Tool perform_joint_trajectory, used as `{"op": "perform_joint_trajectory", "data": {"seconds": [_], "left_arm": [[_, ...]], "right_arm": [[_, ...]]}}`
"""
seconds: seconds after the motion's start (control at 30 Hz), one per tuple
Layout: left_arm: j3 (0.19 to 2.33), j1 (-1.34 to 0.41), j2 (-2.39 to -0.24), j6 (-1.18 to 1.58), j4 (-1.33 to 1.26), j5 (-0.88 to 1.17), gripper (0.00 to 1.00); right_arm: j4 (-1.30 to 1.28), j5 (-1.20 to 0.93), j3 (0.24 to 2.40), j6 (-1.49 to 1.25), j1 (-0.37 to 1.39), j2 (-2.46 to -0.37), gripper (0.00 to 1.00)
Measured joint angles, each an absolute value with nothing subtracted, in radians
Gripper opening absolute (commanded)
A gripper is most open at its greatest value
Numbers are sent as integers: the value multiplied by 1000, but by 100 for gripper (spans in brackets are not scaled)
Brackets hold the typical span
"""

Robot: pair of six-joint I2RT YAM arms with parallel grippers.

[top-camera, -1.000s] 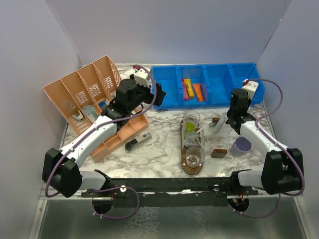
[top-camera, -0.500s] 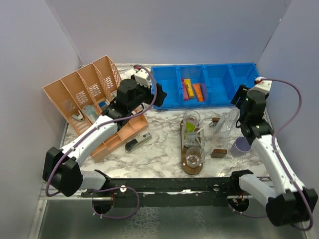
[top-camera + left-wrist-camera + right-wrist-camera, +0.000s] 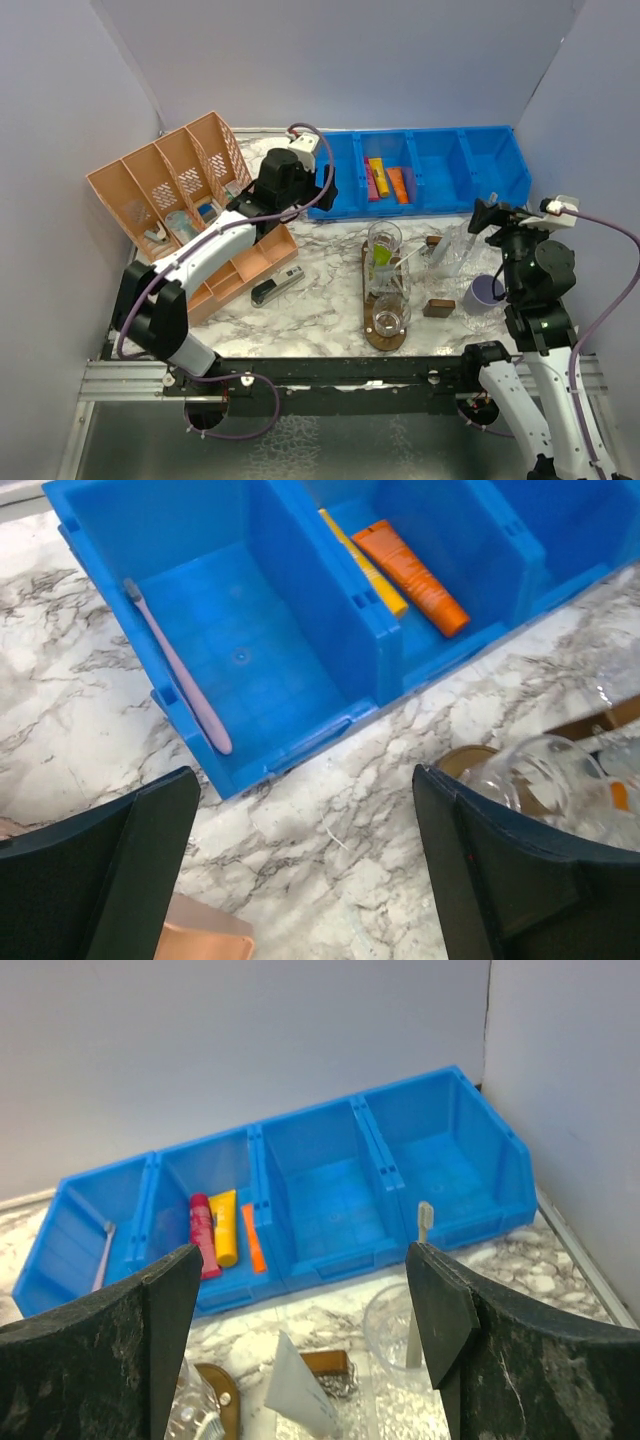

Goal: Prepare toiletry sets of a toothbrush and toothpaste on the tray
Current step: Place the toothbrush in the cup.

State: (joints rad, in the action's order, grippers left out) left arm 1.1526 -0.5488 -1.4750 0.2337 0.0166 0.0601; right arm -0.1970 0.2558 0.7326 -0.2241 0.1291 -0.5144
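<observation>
The dark brown tray [image 3: 384,343] lies at the table's middle and carries clear tumblers; the far one [image 3: 383,240] holds a lime green tube, and the near one [image 3: 389,318] stands at the tray's front end. Right of the tray, off it, another tumbler [image 3: 405,1325] holds a pale toothbrush [image 3: 423,1222], with a white tube [image 3: 297,1392] leaning beside it. My right gripper [image 3: 300,1330] hangs open above and in front of that tumbler, holding nothing. My left gripper [image 3: 310,870] is open over the marble beside the blue bin's left end, where a pink toothbrush [image 3: 180,670] lies.
The blue bin [image 3: 480,170] along the back holds red, yellow and orange tubes [image 3: 385,180]. An orange divided basket [image 3: 150,190] stands at the left. A black stapler-like item [image 3: 277,288], a purple cup [image 3: 487,292] and two small brown blocks [image 3: 438,308] sit on the table.
My right gripper has opened and lifted back away from the tumbler right of the tray. My left gripper has lowered beside the blue bin's left end.
</observation>
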Motion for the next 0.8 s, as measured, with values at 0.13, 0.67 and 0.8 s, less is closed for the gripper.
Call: {"op": "perform_joint_trajectory", "data": {"seconds": [0.13, 0.67, 0.8], "left_arm": [[1272, -549, -1604, 247, 98, 4, 50], [1953, -640, -2212, 287, 419, -442, 23], [2101, -637, -2362, 265, 477, -536, 14]], "right_arm": [[-233, 266, 704, -224, 129, -487, 81], [-239, 281, 665, -231, 153, -367, 79], [-239, 281, 664, -231, 158, -365, 78]]}}
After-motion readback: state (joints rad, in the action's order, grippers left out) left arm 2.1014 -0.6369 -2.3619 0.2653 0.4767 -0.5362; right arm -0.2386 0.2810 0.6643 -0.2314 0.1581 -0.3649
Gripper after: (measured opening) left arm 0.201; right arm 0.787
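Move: The pale pink toothbrush in the leftmost compartment of the blue tray lies about 20 cm straight ahead of the left hand and some 22 cm below it. In the next compartment, level with the toothbrush, the red tube is about 17 cm to its right and the yellow tube about 19 cm. The nearest glass cup on the wooden board stands some 17 cm right of the left hand and 2 cm ahead. From the right hand the toothbrush is roughly 32 cm ahead, 35 cm left and 30 cm below. Touching nothing yet, the left hand sweeps forward about 15 cm and down about 12 towards the toothbrush, drifting slightly right, and ends over the compartment with its fingers pointing straight ahead and down. On the way it turns some 25 degrees counter-clockwise, its left side rising as much, while the wide-open fingers narrow almost shut. The empty right hand backs off some 2 cm, still open. ##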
